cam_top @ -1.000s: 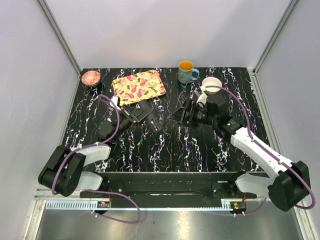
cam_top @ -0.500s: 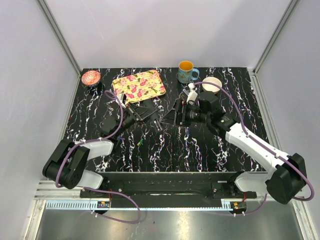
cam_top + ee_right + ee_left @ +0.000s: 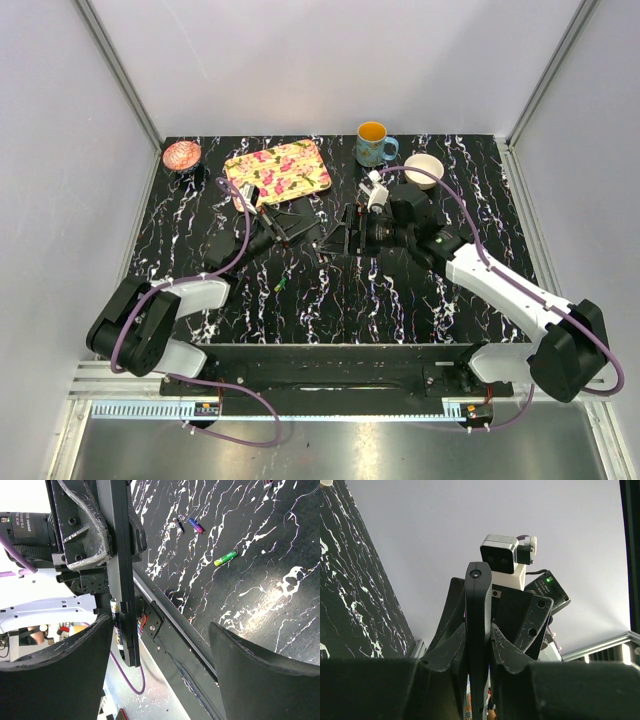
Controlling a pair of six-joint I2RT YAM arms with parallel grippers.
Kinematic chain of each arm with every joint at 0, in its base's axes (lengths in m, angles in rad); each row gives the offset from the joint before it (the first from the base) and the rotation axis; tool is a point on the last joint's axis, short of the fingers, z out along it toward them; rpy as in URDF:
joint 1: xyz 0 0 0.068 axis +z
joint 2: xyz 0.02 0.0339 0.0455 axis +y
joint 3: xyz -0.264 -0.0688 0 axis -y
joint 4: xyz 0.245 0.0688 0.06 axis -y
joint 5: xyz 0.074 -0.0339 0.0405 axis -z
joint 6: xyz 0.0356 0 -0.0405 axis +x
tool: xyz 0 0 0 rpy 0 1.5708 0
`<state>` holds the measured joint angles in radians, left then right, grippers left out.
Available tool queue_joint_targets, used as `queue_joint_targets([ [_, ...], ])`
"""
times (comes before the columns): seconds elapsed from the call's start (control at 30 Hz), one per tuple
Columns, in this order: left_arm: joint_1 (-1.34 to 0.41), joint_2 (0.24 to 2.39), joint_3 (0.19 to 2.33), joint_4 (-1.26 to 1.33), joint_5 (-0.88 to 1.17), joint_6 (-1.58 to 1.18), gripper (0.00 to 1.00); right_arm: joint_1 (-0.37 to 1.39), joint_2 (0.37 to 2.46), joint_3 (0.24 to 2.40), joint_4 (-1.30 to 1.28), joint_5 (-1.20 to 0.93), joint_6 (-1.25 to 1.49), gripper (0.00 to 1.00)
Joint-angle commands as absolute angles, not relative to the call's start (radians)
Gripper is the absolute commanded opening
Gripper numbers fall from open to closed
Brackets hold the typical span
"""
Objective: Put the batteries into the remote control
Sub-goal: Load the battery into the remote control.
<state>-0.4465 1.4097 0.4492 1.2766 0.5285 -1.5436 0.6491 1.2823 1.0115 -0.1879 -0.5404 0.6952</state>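
The remote control [image 3: 479, 625], a slim black bar, stands edge-on between the pads of my left gripper [image 3: 479, 652], which is shut on it and holds it above the table. In the top view the left gripper [image 3: 288, 227] carries the remote control [image 3: 319, 243] towards the table's middle. My right gripper [image 3: 340, 237] is open and faces the remote's free end at close range. From the right wrist, the remote control [image 3: 120, 555] shows one battery [image 3: 116, 622] seated in its lower end, beside the open right gripper [image 3: 160, 680]. Loose batteries lie on the table: a green one [image 3: 225, 558], a blue-purple one [image 3: 196, 525], a dark one [image 3: 177, 524].
A floral tray [image 3: 278, 167] lies at the back left, with a small pink dish [image 3: 182, 154] in the far left corner. A teal mug [image 3: 374, 145] and a white bowl [image 3: 423, 167] stand at the back right. A green battery [image 3: 282, 284] lies near the front.
My right gripper has moved left, closing the distance to the remote's free end. The left gripper has shifted a little right and back with the remote still in it.
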Motion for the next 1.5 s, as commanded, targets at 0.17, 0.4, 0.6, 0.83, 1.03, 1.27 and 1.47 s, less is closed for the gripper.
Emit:
queue_joint_targets([
  [0.17,-0.457,1.405,0.488,1.578,0.552,-1.551,0.00,0.660,1.301,1.043,-0.181,-0.531,0.681,0.84],
  [0.4,-0.459,1.391,0.499,1.591,0.548,-1.565,0.00,0.661,1.324,1.035,-0.198,-0.526,0.681,0.83],
  [0.6,-0.459,1.376,0.506,1.598,0.548,-1.575,0.00,0.661,1.338,1.025,-0.193,-0.528,0.690,0.83],
  [0.83,-0.459,1.373,0.489,1.571,0.549,-1.548,0.00,0.661,1.322,1.038,-0.153,-0.554,0.719,0.86],
  [1.03,-0.459,1.393,0.480,1.601,0.546,-1.565,0.00,0.661,1.310,1.051,-0.158,-0.557,0.718,0.79],
  [1.27,-0.466,1.385,0.492,1.601,0.549,-1.574,0.00,0.661,1.322,1.031,-0.115,-0.586,0.742,0.55],
  [1.47,-0.476,1.388,0.500,1.598,0.545,-1.572,0.00,0.663,1.325,1.037,-0.112,-0.594,0.744,0.36],
])
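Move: The battery at the open end of the remote, which my left hand holds, lies just beside my right hand point: about 2 cm left, 1 cm back and 2 cm above, close by my upper finger. From my left hand it is some 6 cm back, 4 cm right and 1 cm down. Far below my right hand, some 22 cm, the loose green battery lies about 13 cm left and 1 cm ahead, the blue one 22 cm left and 3 cm ahead. My left hand holds the remote still in its grip. With my open right fingers straddling its battery end, I sink my right hand a bit over 1 cm, upper finger at the battery, pause, then rise about 1.5 cm while easing roughly 1 cm left and slightly back, narrowing the fingers to about half their opening around the remote and tipping the wrist slightly up. ##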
